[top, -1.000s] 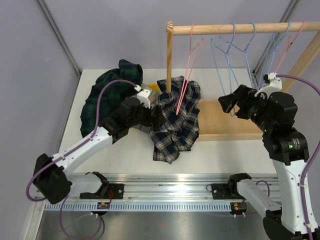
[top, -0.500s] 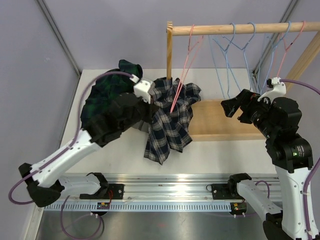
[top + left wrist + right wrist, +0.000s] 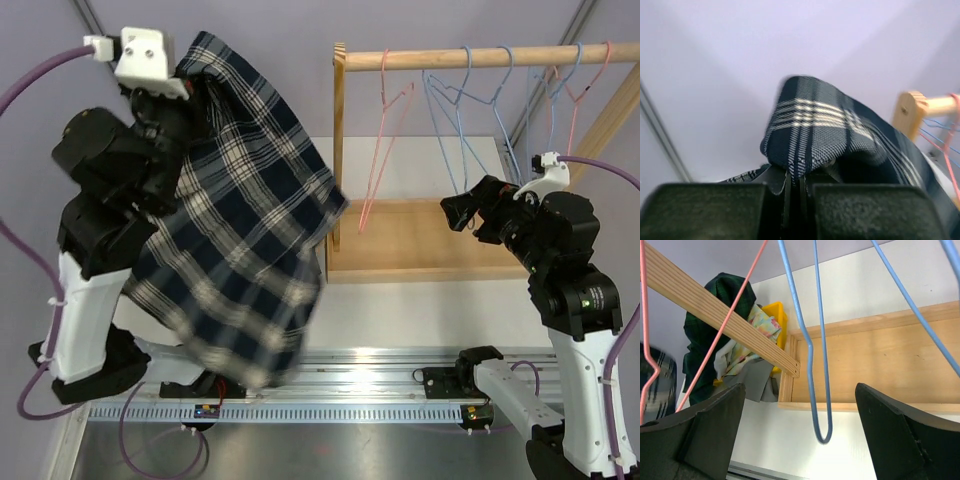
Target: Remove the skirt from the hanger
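The navy-and-white plaid skirt [image 3: 240, 230] hangs in the air at the left, off the hanger, and drapes down past the table's near edge. My left gripper [image 3: 795, 176] is raised high and shut on a fold of the skirt [image 3: 815, 120]; in the top view the cloth hides its jaws. The pink hanger [image 3: 381, 150] hangs bare on the wooden rail [image 3: 480, 57]. My right gripper [image 3: 462, 212] stands open to the right of it, and a blue hanger's lower loop [image 3: 822, 432] hangs between its fingers [image 3: 710, 430] without touching them.
Several blue and pink hangers [image 3: 470, 100] hang along the rail. The rack has an upright post [image 3: 339, 150] and a wooden base tray [image 3: 880, 355]. A dark green plaid garment [image 3: 702, 320], a yellow bin [image 3: 778, 315] and other cloth lie left of the rack.
My left gripper shut on the skirt, then swung up and to the left, lifting the skirt away from the pink hanger, which already hung empty. The right arm barely moved.
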Robot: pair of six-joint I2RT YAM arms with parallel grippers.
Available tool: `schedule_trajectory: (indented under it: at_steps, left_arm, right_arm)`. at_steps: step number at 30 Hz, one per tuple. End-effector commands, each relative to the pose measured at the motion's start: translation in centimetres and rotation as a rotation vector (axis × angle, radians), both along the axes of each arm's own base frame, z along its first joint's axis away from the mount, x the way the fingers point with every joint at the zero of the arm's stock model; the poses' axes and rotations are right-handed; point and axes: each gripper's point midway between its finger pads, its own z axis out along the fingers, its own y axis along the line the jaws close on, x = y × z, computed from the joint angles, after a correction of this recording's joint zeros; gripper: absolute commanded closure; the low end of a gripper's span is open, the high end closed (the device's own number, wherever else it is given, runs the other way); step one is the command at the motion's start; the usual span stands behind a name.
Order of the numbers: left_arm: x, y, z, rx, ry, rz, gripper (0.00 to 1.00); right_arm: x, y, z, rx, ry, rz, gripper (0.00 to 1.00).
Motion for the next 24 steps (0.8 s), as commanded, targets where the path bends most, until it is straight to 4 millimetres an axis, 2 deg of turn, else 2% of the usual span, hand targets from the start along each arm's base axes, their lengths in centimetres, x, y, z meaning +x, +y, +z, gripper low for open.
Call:
schedule_trajectory:
  at_steps: [1,4,5,7,10,11,13,14,15,17,18,19,20,21,24]
  left_arm:
    - [4.0,-0.9,2.0,0.094,-0.058,0.060,1.00]
    - [5.4,0.1,3.9,0.087,-0.109,0.095,1.00]
    - [6.9,-0.5,3.4,0.102,-0.100,0.098,1.00]
    - [8.2,0.3,3.7,0.107,-0.108,0.126,1.00]
    - [10.3,0.9,2.8,0.120,-0.092,0.159,1.00]
    - [11.3,0.8,1.3,0.140,-0.060,0.168,1.00]
    - [11.6,1.9,0.0,0.145,-0.036,0.214,1.00]
    - [13.6,1.2,-3.9,0.178,0.022,0.221,1.00]
    - [12.8,2.4,-4.2,0.161,0.013,0.238,1.00]
    - [13.6,2.8,-7.7,0.106,0.049,0.244,1.00]
    - [15.2,3.5,-14.1,0.139,0.163,0.263,1.00]
    - [14.7,3.9,-14.9,0.065,0.163,0.251,1.00]
    - [15.0,4.4,-17.3,0.048,0.205,0.261,1.00]
    - [15.5,5.4,-22.8,0.061,0.305,0.289,1.00]
    - [15.1,6.3,-29.1,-0.039,0.446,0.312,1.00]
  right_arm:
    - [0.5,-0.2,0.8,-0.001,-0.038,-0.015,0.01]
    - [0.2,-0.3,0.7,-0.014,-0.034,-0.013,0.01]
    - [0.1,-0.3,0.8,-0.014,-0.038,-0.008,0.01]
    - [0.0,-0.3,0.5,-0.016,-0.028,-0.007,0.01]
    - [-0.3,-0.5,0.3,-0.029,-0.023,-0.008,0.01]
    - [-0.4,-0.6,0.3,-0.040,-0.024,-0.011,0.01]
    - [-0.6,-0.9,0.3,-0.050,-0.026,-0.020,0.01]
    - [-0.7,-0.9,0.2,-0.052,-0.024,-0.021,0.01]
    - [-0.7,-0.9,0.1,-0.054,-0.023,-0.020,0.01]
    - [-0.8,-1.0,0.2,-0.054,-0.026,-0.022,0.01]
    - [-0.8,-1.0,0.2,-0.052,-0.027,-0.022,0.01]
    - [-0.8,-1.0,0.2,-0.053,-0.027,-0.021,0.01]
    - [-0.8,-1.0,0.3,-0.053,-0.029,-0.022,0.01]
    - [-0.9,-0.9,0.3,-0.053,-0.029,-0.019,0.01]
    - [-1.0,-0.9,0.3,-0.052,-0.030,-0.016,0.01]
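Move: The left hand, up high, already holds the plaid skirt, which hangs towards its back right; the pile of clothes in the yellow bin is about 17 cm ahead of it, 4 cm to its left and some 47 cm below. The green skirt lies on that pile about 6 cm farther left, level with its middle. The rack's left post stands roughly 11 cm ahead and 17 cm right of the hand, its middle 25 cm lower. From the right hand the pile is about 20 cm ahead, 43 cm left and 25 cm down. Forward first, still high, the left hand carries the plaid skirt about 15 cm out towards the bin. Then it sinks ever faster, some 28 cm, drifting a little left late on, down towards the pile. The wrist tips the fingers downward by about 25 degrees and swings counter-clockwise, while the shut fingers keep their pinch on the cloth. ##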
